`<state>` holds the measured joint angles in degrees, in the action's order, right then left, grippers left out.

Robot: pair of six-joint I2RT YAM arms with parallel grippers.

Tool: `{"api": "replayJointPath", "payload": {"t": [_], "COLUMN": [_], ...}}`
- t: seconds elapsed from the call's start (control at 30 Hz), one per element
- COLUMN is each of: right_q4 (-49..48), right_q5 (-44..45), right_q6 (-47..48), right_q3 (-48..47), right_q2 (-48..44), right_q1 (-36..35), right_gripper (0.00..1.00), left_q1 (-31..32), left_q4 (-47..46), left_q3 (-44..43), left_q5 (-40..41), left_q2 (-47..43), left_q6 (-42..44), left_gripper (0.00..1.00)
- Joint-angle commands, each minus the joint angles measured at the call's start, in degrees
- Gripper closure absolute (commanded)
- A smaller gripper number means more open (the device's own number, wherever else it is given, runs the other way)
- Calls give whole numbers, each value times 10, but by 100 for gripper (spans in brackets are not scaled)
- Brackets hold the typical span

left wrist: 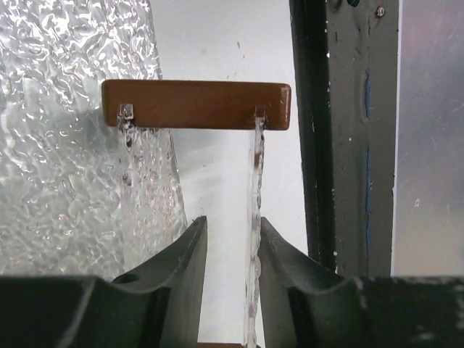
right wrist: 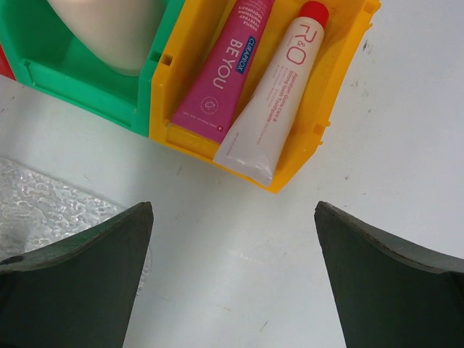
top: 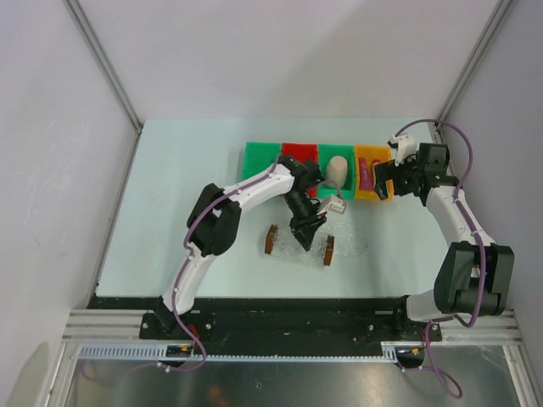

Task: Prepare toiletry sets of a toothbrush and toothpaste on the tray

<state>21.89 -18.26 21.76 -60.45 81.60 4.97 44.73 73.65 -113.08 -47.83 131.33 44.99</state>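
Observation:
The clear bumpy tray [top: 352, 237] lies on the table between its two brown handles [top: 271, 238]. My left gripper [top: 303, 236] reaches down onto it. In the left wrist view the jaws [left wrist: 233, 219] stand partly open astride the tray's thin clear side wall [left wrist: 255, 167], which runs up to a brown handle [left wrist: 196, 105]. The wall lies against the right finger and a gap shows on the left. The magenta toothpaste [right wrist: 225, 69] lies in the yellow bin [right wrist: 341, 80]. My right gripper [right wrist: 233, 206] hangs wide open and empty over bare table just in front of that bin. The toothbrush is not in view.
A white tube with a red cap [right wrist: 272, 101] lies beside the toothpaste. A row of green, red, green and yellow bins [top: 263, 157] runs behind the tray, with a beige cup [top: 338, 168] in the green one next to the yellow. The table's dark front rail [left wrist: 341, 145] runs near the tray.

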Motion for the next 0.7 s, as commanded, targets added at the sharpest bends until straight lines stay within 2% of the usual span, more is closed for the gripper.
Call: {"api": "replayJointPath", "payload": {"t": [0.0, 0.67], "right_q4": [-4, -3], "right_q5": [-1, -3], "right_q6": [8, 9], "right_q3": [-23, -23], "right_q2": [2, 7], "right_q1": [-3, -4], "right_gripper": [0, 0], "left_q1": [-8, -18], "left_q4": [-11, -11], "left_q3": [-27, -79], "left_q5": [25, 62], "left_q2": [14, 24], "left_q6": [15, 13], "left_gripper": [62, 39]}}
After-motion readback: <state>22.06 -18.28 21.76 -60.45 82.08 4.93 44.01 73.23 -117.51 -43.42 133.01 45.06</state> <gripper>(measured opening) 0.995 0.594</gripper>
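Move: The left hand's parted fingers straddle the near wall of the brown-ended clear tray, whose middle lies about 2 cm ahead, 1 cm left and 2 cm below. The rippled clear sheet lies on the table about 4 cm ahead, 4 cm right; the red bin is some 21 cm ahead, 1 cm left. From the idle right hand, the tray is about 17 cm back, 21 cm left and 12 cm below. The left hand nudges the clear tray's near wall forward, travelling about 2.5 cm while its fingers open wider. ##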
